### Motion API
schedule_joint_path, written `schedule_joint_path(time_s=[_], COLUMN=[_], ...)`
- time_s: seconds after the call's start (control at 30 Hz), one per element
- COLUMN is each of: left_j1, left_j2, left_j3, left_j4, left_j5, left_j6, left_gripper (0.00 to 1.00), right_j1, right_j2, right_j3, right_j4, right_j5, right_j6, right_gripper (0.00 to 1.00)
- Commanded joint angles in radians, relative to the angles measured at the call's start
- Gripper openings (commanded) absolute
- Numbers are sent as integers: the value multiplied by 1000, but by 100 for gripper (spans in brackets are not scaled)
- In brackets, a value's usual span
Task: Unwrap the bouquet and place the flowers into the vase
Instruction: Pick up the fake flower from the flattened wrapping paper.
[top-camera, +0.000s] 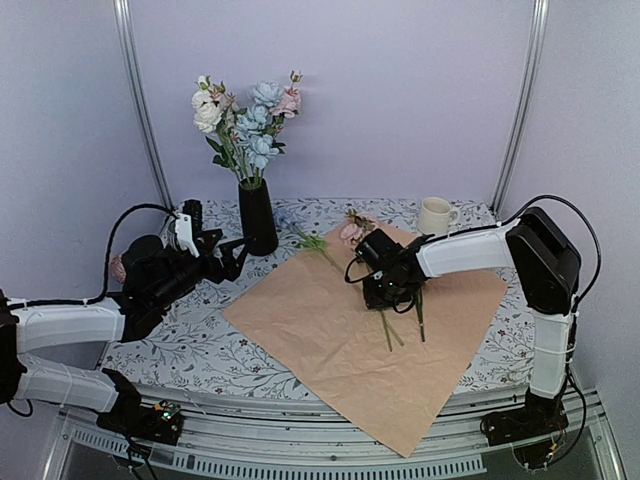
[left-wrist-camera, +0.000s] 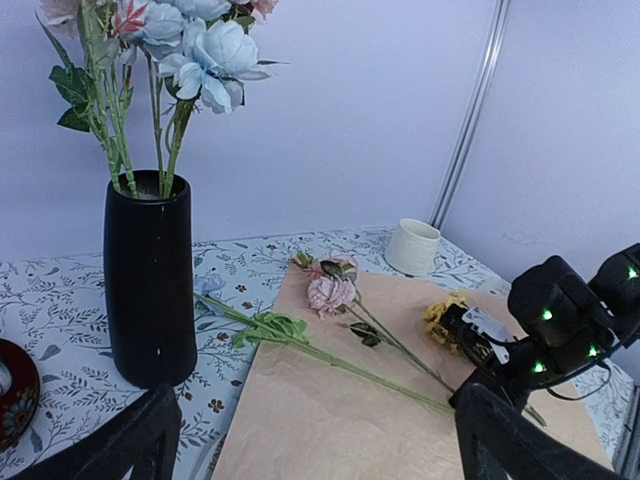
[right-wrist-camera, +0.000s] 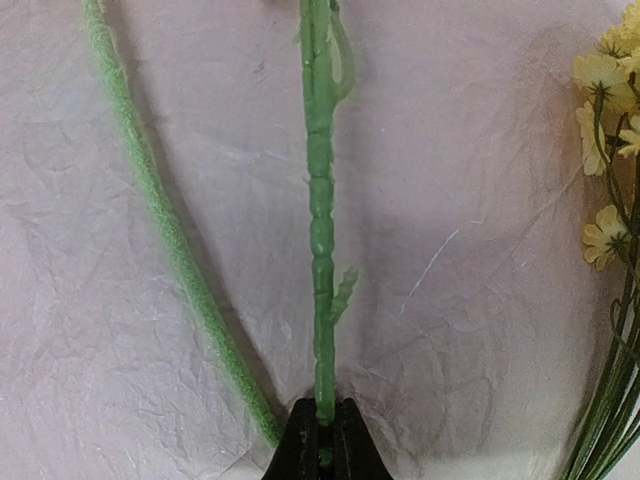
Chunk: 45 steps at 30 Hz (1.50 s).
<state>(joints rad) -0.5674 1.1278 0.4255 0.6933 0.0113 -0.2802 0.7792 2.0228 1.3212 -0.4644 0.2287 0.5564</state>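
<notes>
The black vase (top-camera: 257, 215) (left-wrist-camera: 150, 280) stands at the back left and holds several flowers (top-camera: 245, 120) (left-wrist-camera: 190, 50), white, pale blue and pink. The bouquet's paper (top-camera: 340, 330) lies spread flat, tan side up. On it lie a pink flower (left-wrist-camera: 330, 293), a long green stem (left-wrist-camera: 330, 350) and a yellow cluster (left-wrist-camera: 440, 315) (right-wrist-camera: 605, 100). My right gripper (top-camera: 385, 290) (right-wrist-camera: 322, 435) is down on the paper, shut on a green flower stem (right-wrist-camera: 320, 200). A second, fuzzy stem (right-wrist-camera: 160, 220) lies beside it. My left gripper (top-camera: 232, 255) (left-wrist-camera: 320, 450) hangs open just left of the vase, holding nothing.
A cream mug (top-camera: 435, 215) (left-wrist-camera: 412, 245) stands at the back right, beyond the paper. A red round object (left-wrist-camera: 15, 385) sits at the left edge near the vase. The paper's near corner hangs over the table's front edge (top-camera: 400, 440).
</notes>
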Motion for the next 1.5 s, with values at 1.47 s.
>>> schedule_joint_path(time_s=[1.47], left_j1=[-14], left_j2=[0], left_j3=[35], left_j4=[-43], left_j5=[-47], left_j6=[-23], left_gripper=[98], right_j1=[-5], right_j2=[-685], right_j3=[-472], right_j4=[554], right_j5=[-82], right_j6=[-203], right_gripper=[3])
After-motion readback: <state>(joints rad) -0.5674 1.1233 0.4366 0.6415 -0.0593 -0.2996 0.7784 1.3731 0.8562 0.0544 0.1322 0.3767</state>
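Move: The pink flower is already in the right fingers, its stem gripped just above the wrapping paper. The vase stands about 22 cm ahead of this hand and 25 cm to its left, its middle some 12 cm higher. At the hand's own height, the blue flower's middle lies about 8 cm ahead and 6 cm left, the yellow flowers about 5 cm ahead and 9 cm right. From the left hand, the vase is some 25 cm straight ahead, its middle 10 cm lower. The pink flower is carried nearly straight up off the wrapping paper by the right hand, some 17 cm, with a slight drift back towards the base, slowing to a near stop at the top. The shut fingers keep their pinch on the stem while the wrist tilts them up from steeply down, about 30 degrees forward and some 25 towards the left. ##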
